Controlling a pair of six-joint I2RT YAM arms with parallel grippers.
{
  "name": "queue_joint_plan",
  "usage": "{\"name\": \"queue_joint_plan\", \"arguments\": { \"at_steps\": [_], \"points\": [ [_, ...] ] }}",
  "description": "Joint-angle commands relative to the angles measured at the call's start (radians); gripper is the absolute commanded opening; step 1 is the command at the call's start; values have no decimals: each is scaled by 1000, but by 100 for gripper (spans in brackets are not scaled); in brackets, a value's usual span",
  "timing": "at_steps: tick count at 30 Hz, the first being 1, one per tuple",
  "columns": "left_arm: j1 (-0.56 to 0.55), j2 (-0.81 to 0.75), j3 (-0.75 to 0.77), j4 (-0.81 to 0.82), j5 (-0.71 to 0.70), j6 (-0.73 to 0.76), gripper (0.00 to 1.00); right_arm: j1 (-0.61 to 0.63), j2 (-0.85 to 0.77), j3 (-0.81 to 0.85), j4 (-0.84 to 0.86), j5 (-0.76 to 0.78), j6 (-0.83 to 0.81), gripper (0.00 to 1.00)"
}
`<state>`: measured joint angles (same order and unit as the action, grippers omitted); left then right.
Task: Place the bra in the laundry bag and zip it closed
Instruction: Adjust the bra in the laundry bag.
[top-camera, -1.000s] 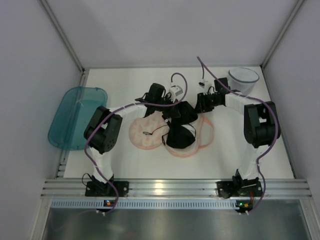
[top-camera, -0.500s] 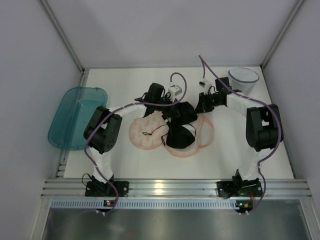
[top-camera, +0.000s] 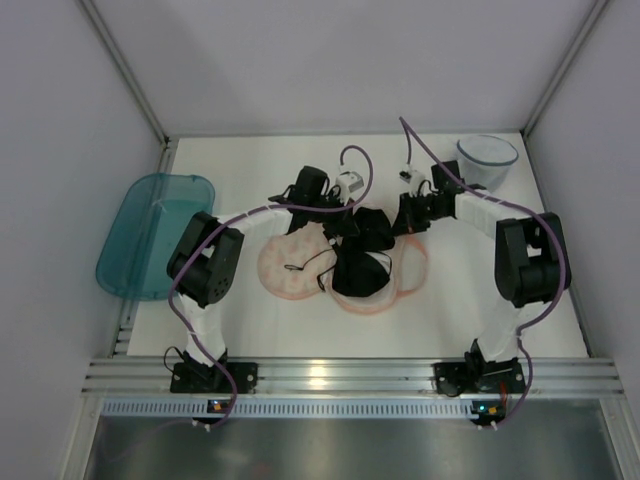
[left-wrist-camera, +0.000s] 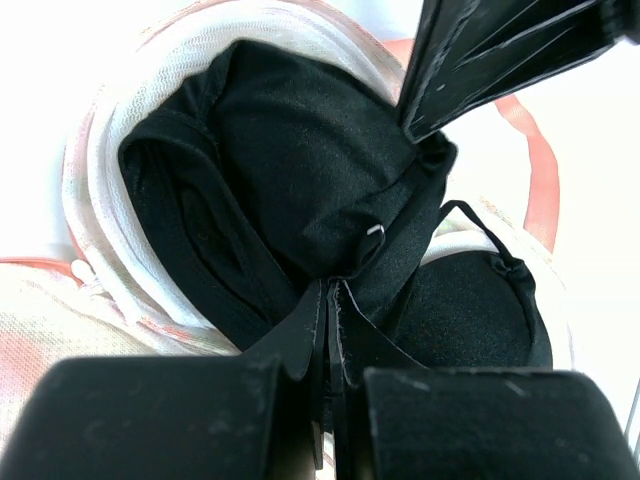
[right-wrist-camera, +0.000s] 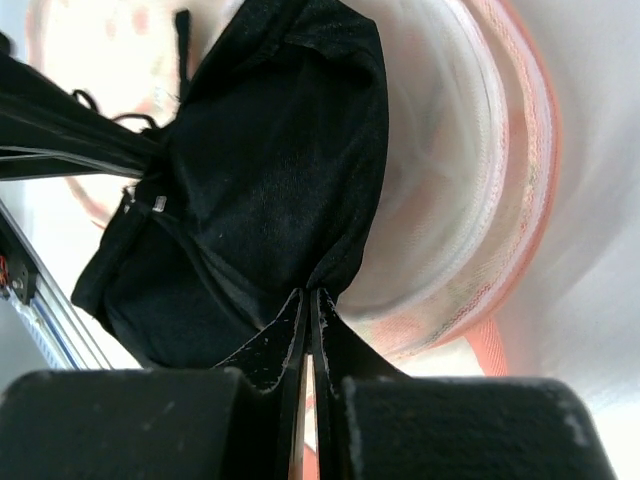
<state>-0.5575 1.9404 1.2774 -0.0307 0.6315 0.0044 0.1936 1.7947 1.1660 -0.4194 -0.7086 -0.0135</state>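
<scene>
The laundry bag (top-camera: 283, 276) lies open on the white table, its two cream-peach lobes side by side. The black bra (top-camera: 360, 268) is bunched over the right lobe (top-camera: 417, 262), one cup spilling toward the front. My left gripper (top-camera: 340, 224) is shut on the bra's back left edge. In the left wrist view the left gripper (left-wrist-camera: 331, 292) pinches a fold of the bra (left-wrist-camera: 300, 140) inside the bag's white rim (left-wrist-camera: 88, 200). My right gripper (top-camera: 404, 224) is shut on the bra's right edge. The right gripper (right-wrist-camera: 308, 296) nips the bra (right-wrist-camera: 270, 170) beside the bag's wall (right-wrist-camera: 450, 150).
A teal plastic bin (top-camera: 152, 232) sits at the table's left edge. A translucent round tub (top-camera: 487, 155) stands at the back right, just behind the right arm. Purple cables loop over both arms.
My right gripper has moved a little toward the front to the bra's edge and shut on it. The left gripper has stayed shut on the bra in place.
</scene>
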Motion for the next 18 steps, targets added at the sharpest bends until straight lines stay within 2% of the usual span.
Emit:
{"name": "queue_joint_plan", "arguments": {
  "at_steps": [1, 5, 7, 10, 11, 18],
  "points": [
    [1, -37, -3, -12, 37, 31, 0, 15, 37, -5, 4, 0, 0, 0],
    [-1, -11, 22, -80, 28, 55, 2, 18, 42, 11, 2, 21, -5, 0],
    [-1, 9, 23, -90, 11, 54, 4, 20, 38, 23, -18, 31, -9, 3],
    [-4, 38, 37, -115, 1, 51, 9, 18, 25, 53, -64, 44, -31, 23],
    [-4, 46, 40, -118, -4, 46, 15, 20, 17, 63, -73, 52, -42, 31],
    [-2, 6, 68, -129, -19, 37, 39, 18, -64, 87, -119, 73, -66, 40]
  ]
}}
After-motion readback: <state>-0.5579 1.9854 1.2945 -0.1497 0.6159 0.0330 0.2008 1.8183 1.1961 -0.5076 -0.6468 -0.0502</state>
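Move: Both hands pinch the upper bra cup: its middle lies about 5 cm right of the left hand and 1 farther out, and 7 cm left of the right hand and 1 farther out, slightly below both. The lower cup is some 10 cm back and 4 right of the left hand, or 10 back and 9 left of the right. The bag's printed flap lies 15 cm left of the left hand, 7 back. Both hands lower the cup, left about 3 cm, right about 2 before rising 1, and open, releasing the fabric. ##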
